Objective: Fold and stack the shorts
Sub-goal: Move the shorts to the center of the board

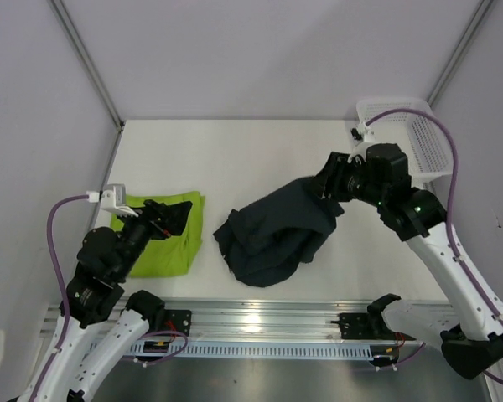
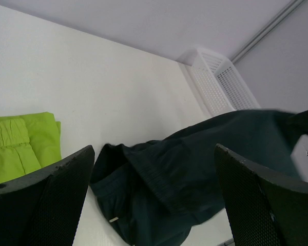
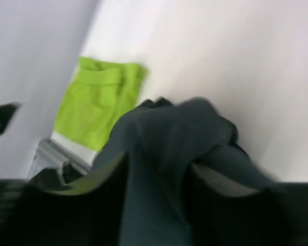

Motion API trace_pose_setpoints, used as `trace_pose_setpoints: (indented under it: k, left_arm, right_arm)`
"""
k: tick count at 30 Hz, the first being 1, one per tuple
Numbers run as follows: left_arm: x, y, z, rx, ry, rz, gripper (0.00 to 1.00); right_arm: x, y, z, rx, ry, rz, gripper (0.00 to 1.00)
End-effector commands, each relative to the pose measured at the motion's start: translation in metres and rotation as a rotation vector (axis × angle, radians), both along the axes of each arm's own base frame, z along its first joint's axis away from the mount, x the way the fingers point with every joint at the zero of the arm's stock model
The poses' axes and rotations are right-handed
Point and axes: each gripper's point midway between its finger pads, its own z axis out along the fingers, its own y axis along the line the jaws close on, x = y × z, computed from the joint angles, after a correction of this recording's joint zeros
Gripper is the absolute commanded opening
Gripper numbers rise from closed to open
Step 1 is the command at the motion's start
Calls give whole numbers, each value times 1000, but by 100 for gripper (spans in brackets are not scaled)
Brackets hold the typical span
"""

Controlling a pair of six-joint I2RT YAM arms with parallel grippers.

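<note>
The bright lime green shorts (image 1: pixel 172 243) lie folded flat at the left of the table, also in the left wrist view (image 2: pixel 20 146) and the right wrist view (image 3: pixel 97 102). My left gripper (image 1: pixel 174 218) hovers over their right part, wide open and empty (image 2: pixel 154 154). The dark navy-teal shorts (image 1: pixel 272 230) sit crumpled at mid-table, one edge lifted up to my right gripper (image 1: pixel 329 186). In the blurred right wrist view that dark cloth (image 3: pixel 164 143) runs between the parted fingers of the right gripper (image 3: pixel 156 169). The same dark shorts (image 2: pixel 195 164) take up the lower middle and right of the left wrist view.
A white mesh basket (image 1: pixel 419 138) stands at the back right corner, also seen from the left wrist (image 2: pixel 215 82). A metal rail (image 1: pixel 260 322) runs along the table's near edge. Grey walls close the table on three sides.
</note>
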Motion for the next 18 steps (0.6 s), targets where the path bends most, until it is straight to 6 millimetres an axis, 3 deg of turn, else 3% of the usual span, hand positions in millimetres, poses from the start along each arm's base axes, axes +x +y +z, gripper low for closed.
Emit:
trace_pose_setpoints:
  k: [1, 4, 9, 14, 17, 18]
  left_arm:
    - [5, -2, 0, 22, 2, -4, 99]
    - [10, -12, -9, 37, 32, -44, 99]
    - [20, -25, -34, 96, 135, -88, 99]
    - [24, -45, -66, 95, 233, -175, 99]
    - [24, -49, -78, 92, 270, -189, 99]
    - [25, -46, -84, 97, 285, -167, 99]
  right_arm:
    - [10, -34, -91, -106, 214, -109, 55]
    - [9, -47, -102, -101, 191, -170, 71]
    - [-3, -33, -98, -137, 155, -114, 74]
    - [-39, 23, -119, -239, 125, 72, 75]
    - [-44, 46, -132, -258, 130, 104, 74]
    - [-48, 57, -147, -290, 147, 126, 74]
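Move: Below the right hand lie the dark shorts, with one corner still raised at its parting fingers; their middle is about 6 cm to its left, level fore and aft, and roughly 27 cm down. The green shorts lie about 40 cm to its left and 3 cm farther out, the white basket some 35 cm ahead and 39 cm right. From the left hand, the dark shorts are about 24 cm right, 5 cm ahead and 27 cm down. Opening further, the right fingers let go of the dark shorts' raised corner while the hand drops about 14 cm towards the board and slips a little right, then swings left and back over the shorts, still well above them. The left hand, staying wide open, sinks some 8 cm, drifting right and slightly forward towards the dark shorts as its fingers tip down about 15 degrees. ##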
